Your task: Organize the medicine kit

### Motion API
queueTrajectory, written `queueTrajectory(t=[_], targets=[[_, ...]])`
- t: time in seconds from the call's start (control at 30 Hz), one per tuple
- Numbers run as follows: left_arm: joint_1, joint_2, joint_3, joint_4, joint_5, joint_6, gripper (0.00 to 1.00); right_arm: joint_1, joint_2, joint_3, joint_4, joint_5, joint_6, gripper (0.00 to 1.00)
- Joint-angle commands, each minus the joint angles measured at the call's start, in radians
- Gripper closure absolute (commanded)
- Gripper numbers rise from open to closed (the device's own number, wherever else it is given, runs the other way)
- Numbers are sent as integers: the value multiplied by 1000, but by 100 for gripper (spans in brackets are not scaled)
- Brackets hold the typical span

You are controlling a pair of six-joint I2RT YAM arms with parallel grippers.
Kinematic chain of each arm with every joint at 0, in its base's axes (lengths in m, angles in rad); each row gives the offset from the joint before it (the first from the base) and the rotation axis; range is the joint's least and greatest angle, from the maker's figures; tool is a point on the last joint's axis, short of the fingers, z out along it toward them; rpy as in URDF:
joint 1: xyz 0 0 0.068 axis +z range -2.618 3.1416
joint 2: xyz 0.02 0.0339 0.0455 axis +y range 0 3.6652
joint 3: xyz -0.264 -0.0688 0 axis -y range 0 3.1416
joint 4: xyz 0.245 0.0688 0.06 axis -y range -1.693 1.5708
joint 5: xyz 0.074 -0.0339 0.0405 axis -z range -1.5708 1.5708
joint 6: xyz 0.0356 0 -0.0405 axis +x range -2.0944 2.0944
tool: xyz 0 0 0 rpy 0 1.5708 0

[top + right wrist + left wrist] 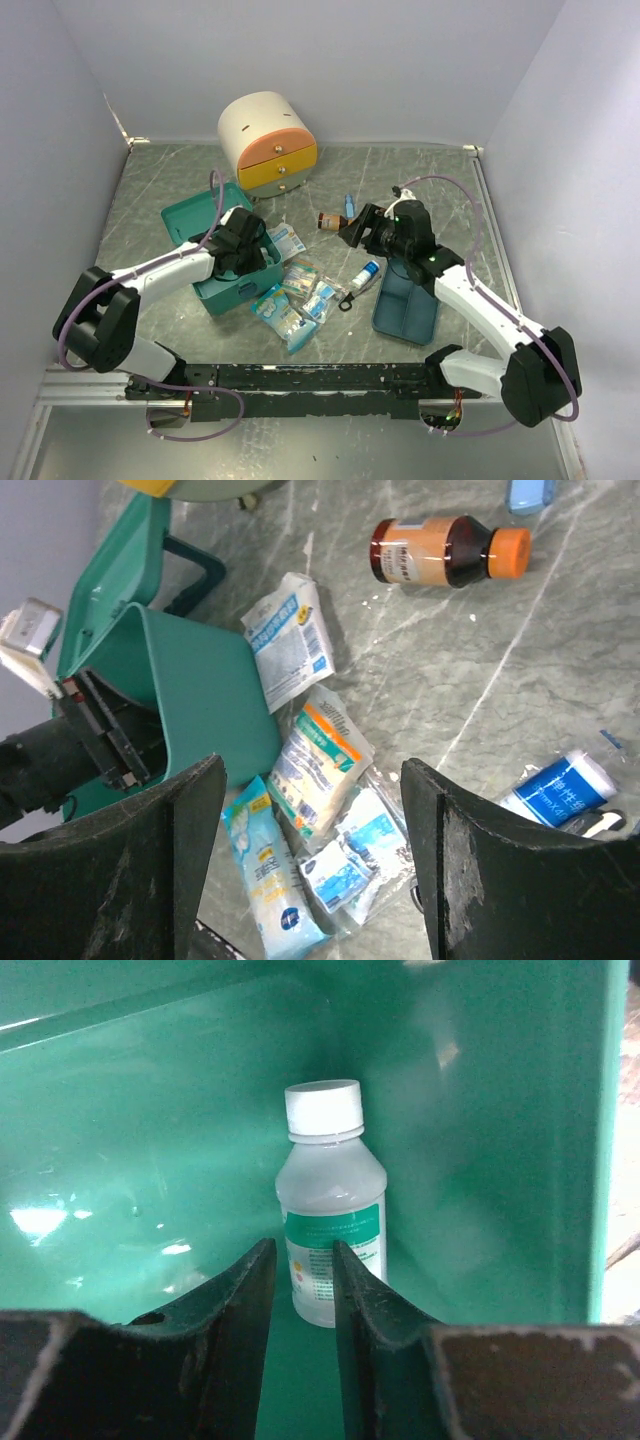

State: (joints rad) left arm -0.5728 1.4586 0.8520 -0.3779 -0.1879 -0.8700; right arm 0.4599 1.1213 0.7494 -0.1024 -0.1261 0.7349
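The teal medicine kit lies open at the centre left, its lid folded back. My left gripper reaches down into it. In the left wrist view a white-capped clear bottle with a green label lies on its side by the kit's inner wall. The left gripper is just short of it, jaws a narrow gap apart with nothing between them. My right gripper hovers wide open and empty above the loose packets, to the right of the kit.
A brown bottle with an orange cap lies on the table. Several sachets lie by the kit's front. A blue-and-white roll rests by the dark-blue tray. The cream cabinet stands at the back.
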Motion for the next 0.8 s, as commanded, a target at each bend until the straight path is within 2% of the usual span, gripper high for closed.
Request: queueTrajectory(t=[0.0, 0.13, 0.27, 0.53, 0.77], targets=[[5, -19, -33, 59, 64, -11, 60, -1, 58, 49, -24, 57, -21, 30], [5, -72, -37, 34, 76, 6, 60, 0, 151, 89, -31, 117, -17, 32], [5, -147, -6, -53, -7, 35, 52, 0, 282, 188, -65, 185, -36, 32], [5, -321, 63, -177, -79, 118, 35, 5, 513, 348, -100, 394, 149, 33], [4, -578, -10, -127, -58, 264, 25, 56, 725, 557, -237, 567, 286, 29]])
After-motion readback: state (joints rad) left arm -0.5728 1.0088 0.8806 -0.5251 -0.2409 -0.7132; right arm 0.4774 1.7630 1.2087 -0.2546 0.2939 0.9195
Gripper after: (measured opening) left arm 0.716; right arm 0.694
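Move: The orange bottle lies about 13 cm ahead of the right hand, 1 cm to its left and some 15 cm below; the blue vial is 5 cm farther out than the bottle and 3 cm to its right, and the white packet about 6 cm nearer and 12 cm to its left. From the left hand, down in the green box, the white bottle is about 3 cm ahead, 1 cm right and 3 cm below; the orange bottle is roughly 15 cm ahead and 20 cm right. The orange bottle is approached by the right hand, which speeds up forward about 12 cm and sinks some 8, swinging clockwise and tipping down, fingers still open and not yet touching. The white bottle is left behind: the left hand eases back slightly, then climbs about 13 cm out of the green box, drifting left, fingers opening wider and wrist tipping up some 20 degrees. ##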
